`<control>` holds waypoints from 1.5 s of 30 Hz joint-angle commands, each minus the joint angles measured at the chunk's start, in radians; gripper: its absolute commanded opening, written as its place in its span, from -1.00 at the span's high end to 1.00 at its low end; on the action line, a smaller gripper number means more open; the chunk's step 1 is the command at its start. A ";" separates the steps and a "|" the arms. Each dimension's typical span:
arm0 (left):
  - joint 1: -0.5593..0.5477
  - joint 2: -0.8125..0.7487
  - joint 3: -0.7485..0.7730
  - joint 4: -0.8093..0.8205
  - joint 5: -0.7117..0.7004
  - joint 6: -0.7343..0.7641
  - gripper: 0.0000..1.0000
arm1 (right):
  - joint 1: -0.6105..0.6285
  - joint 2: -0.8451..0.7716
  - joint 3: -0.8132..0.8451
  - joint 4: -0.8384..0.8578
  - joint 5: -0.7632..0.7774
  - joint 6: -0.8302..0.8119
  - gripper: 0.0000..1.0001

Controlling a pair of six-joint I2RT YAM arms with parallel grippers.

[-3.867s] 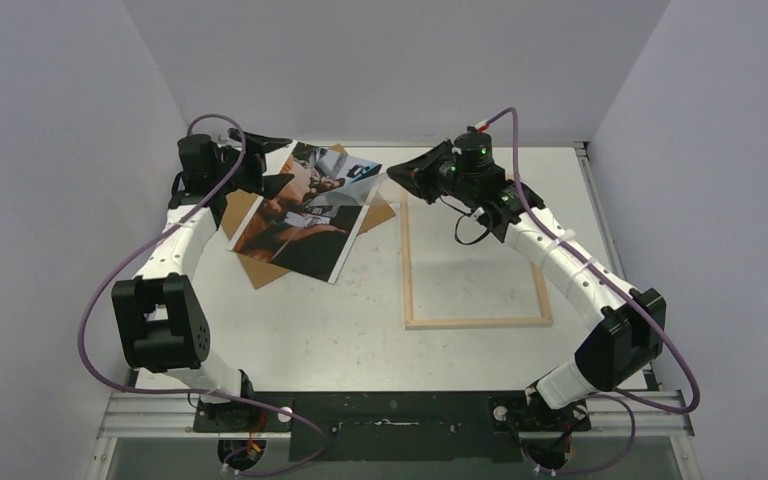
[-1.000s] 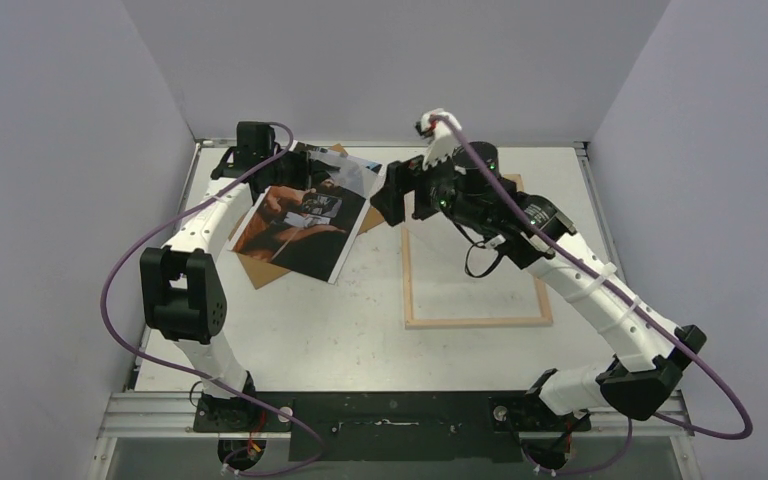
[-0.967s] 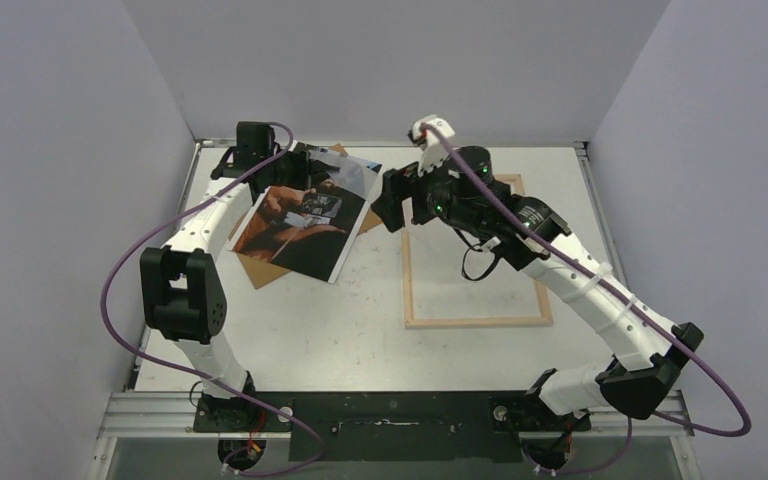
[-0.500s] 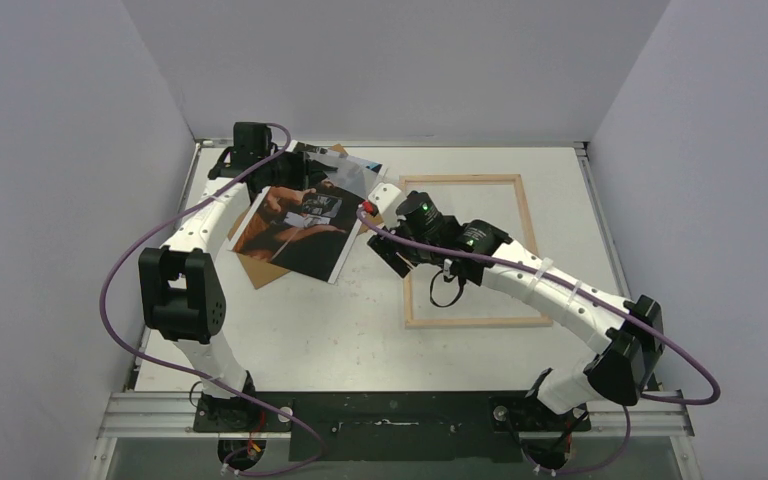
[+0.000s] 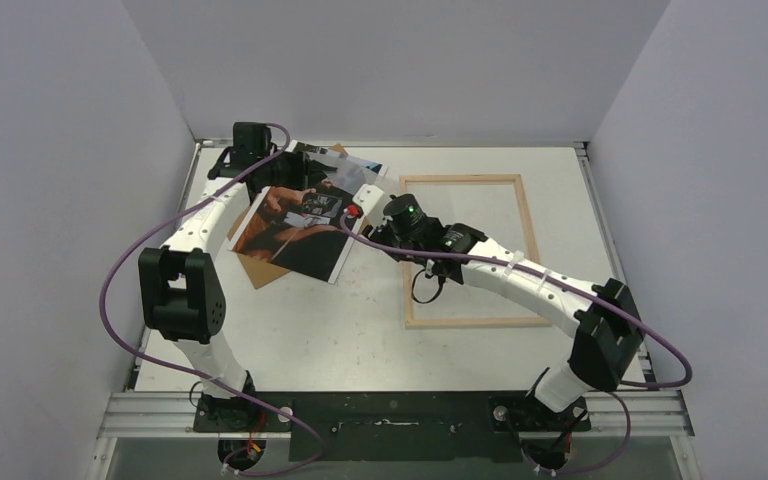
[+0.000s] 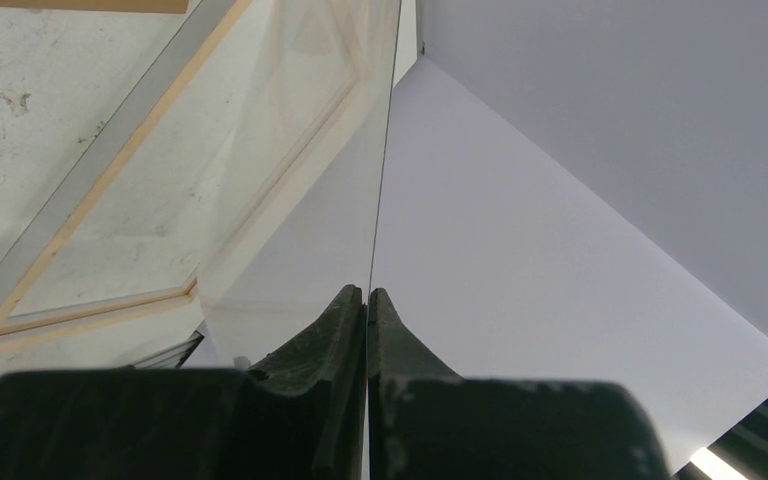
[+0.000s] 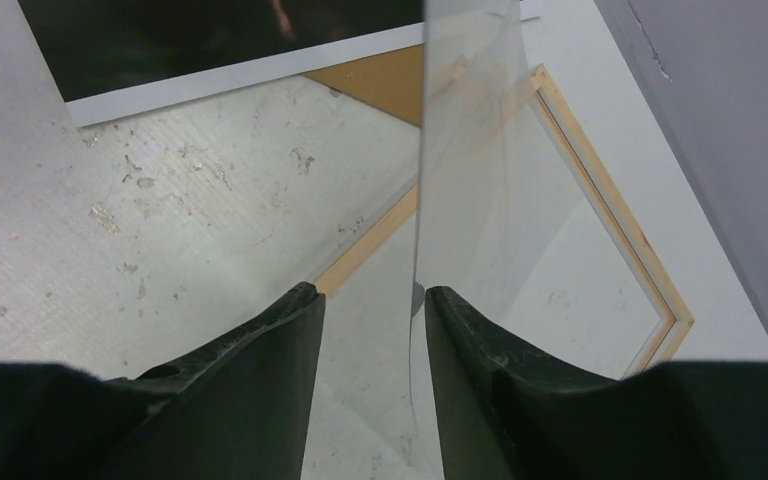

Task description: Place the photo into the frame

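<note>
The photo [image 5: 295, 220] lies flat at the back left on a brown hardboard sheet [image 5: 260, 270]. To its right lies the frame [image 5: 475, 322], a pale wood rim. My left gripper [image 6: 367, 292] is shut on the edge of a thin clear pane [image 6: 290, 180], held up on edge above the photo. My right gripper [image 7: 370, 292] is open, and the pane's other edge [image 7: 465, 150] stands between its fingers, closer to the right finger [image 7: 460, 330]. In the top view the left gripper [image 5: 278, 172] is over the photo's far corner. The right gripper [image 5: 372, 232] is between photo and frame.
The white table [image 7: 160, 220] is speckled and bounded by pale walls on three sides. A corner of the hardboard [image 7: 380, 85] sticks out from under the photo [image 7: 210, 35] near the frame's rim [image 7: 600, 150]. A purple cable loops off each arm.
My right arm has swung down and left from the frame's far-left corner to the pane's edge, and its jaws, shut before, are now open around it. The left arm has moved right and closed on the pane.
</note>
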 commanded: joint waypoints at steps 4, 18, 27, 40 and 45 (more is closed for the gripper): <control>0.006 -0.038 -0.018 0.028 0.032 -0.027 1.00 | -0.033 0.042 -0.021 0.173 -0.001 -0.030 0.29; 0.015 -0.031 -0.031 0.083 0.061 -0.072 1.00 | -0.056 0.057 0.036 0.143 0.020 -0.020 1.00; 0.046 -0.016 0.052 0.100 0.045 0.042 -0.33 | -0.133 -0.003 0.115 0.082 -0.043 0.137 1.00; 0.036 -0.066 0.068 0.062 -0.026 0.394 -0.64 | -0.388 -0.038 0.336 -0.031 -0.263 0.565 1.00; 0.018 -0.083 0.020 0.035 -0.051 0.570 -0.66 | -0.481 -0.024 0.422 -0.157 -0.332 0.692 1.00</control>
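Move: The clear sheet, still pinched in the left hand, already reaches between the right hand's half-open fingers. Its middle lies roughly 10 cm ahead, 3 cm left and 2 cm below the right hand, or some 5 cm back, 8 cm right and 6 cm below the left hand. On the table about 20 cm below the right hand, the photo is some 22 cm ahead and 20 cm left, the wooden frame 14 cm ahead and 20 cm right. The clear sheet passes from left to right: the right hand pushes its open fingers about 3 cm forward and slightly down around the sheet's edge and pinches it. Only then does the left hand open wide and let go, its fingertips tipping upward. The right hand lifts the sheet some 15 cm while drawing it right and forward, over the frame's far-left part, left side rolling up and turning clockwise. ##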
